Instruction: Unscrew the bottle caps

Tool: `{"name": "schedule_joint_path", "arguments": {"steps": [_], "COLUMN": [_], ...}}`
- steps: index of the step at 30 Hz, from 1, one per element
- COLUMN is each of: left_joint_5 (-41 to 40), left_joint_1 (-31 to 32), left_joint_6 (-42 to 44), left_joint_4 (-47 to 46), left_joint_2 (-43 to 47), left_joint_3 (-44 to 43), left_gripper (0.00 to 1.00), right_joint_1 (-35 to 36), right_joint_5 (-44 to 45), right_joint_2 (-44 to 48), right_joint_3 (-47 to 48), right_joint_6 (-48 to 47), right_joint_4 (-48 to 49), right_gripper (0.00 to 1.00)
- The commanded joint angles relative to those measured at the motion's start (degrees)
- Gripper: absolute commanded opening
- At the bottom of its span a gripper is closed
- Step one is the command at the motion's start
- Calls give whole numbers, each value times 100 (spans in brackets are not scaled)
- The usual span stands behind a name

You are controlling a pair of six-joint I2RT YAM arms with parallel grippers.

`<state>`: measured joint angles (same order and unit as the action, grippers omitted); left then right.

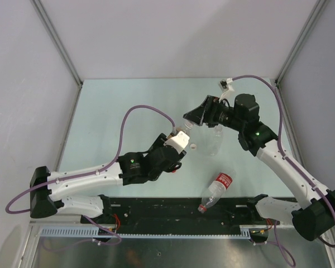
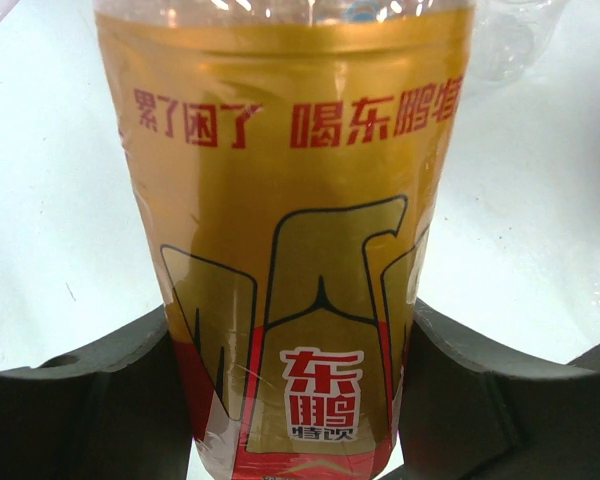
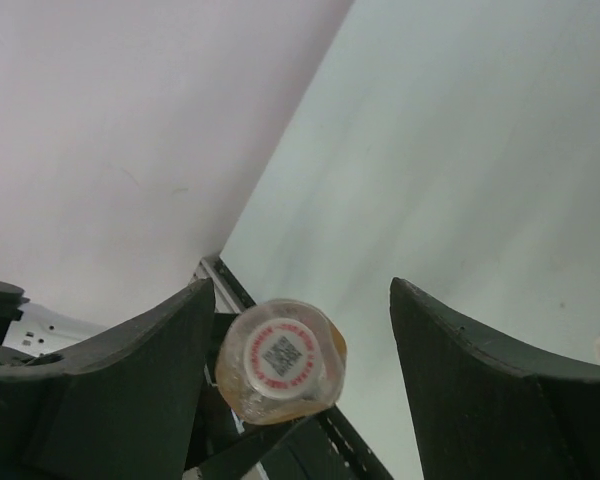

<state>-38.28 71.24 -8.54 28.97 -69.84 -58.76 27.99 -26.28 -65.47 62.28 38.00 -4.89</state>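
Note:
My left gripper point(image 2: 295, 400) is shut on the short clear bottle point(image 2: 290, 230) with the red-yellow label, its fingers point(image 2: 90, 400) pressed to both sides low on the body. In the top view the left gripper point(image 1: 177, 146) holds this bottle point(image 1: 182, 135) mid-table. My right gripper point(image 3: 298, 300) stands open around the bottle's white cap point(image 3: 283, 357). The left finger is close beside the cap and the right finger point(image 3: 480, 390) is well apart. From above, the right gripper point(image 1: 191, 115) sits right at the bottle's top.
A clear unlabelled bottle point(image 1: 215, 139) stands just right of the held one. A bottle with a red-white label point(image 1: 216, 191) lies near the front edge, its red cap point(image 1: 201, 209) pointing toward the arm bases. A small white round thing point(image 1: 193, 147) lies on the table between the grippers.

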Motion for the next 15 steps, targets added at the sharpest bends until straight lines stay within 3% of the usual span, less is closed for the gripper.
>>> {"name": "schedule_joint_path", "arguments": {"steps": [1,8,15], "left_joint_5": [-296,-252,-228], "left_joint_1": [39,37,39], "left_joint_6": [-53,-69,-84], "left_joint_4": [6,7,15], "left_joint_2": [33,-3,-41], "left_joint_3": [-279,-293,-294], "left_gripper": [0,0,0], "right_joint_1": [100,268,387], "right_joint_5": [50,-130,-142], "right_joint_2": [-76,-166,-148], "right_joint_3": [317,320,320], "right_joint_6": [-135,-102,-75], "right_joint_4": [-306,-327,-352], "right_gripper": [73,61,42]}}
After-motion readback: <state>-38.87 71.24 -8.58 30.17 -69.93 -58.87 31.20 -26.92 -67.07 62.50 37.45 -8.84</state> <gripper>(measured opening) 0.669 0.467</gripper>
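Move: The cap of the amber drink bottle, which the left hand holds upright, is some 2 cm back, 2 cm to the left and 3 cm below the right hand's point. From the left hand, that cap is about 6 cm ahead, 5 cm right and 10 cm up. Far beneath, counted from the right hand, a loose white cap lies 9 cm ahead, 3 cm right; the clear bottle stands 8 cm ahead, 11 cm right; a loose red cap lies 2 cm back, 6 cm left. The amber bottle's cap gets enclosed by the right hand, which first sinks about 2 cm onto it, then eases back and left some 2 cm while its fingers close from wide to about half open, ending on either side of the cap and up against it. The wrist barely turns. The left hand keeps its grip and holds the bottle still. ##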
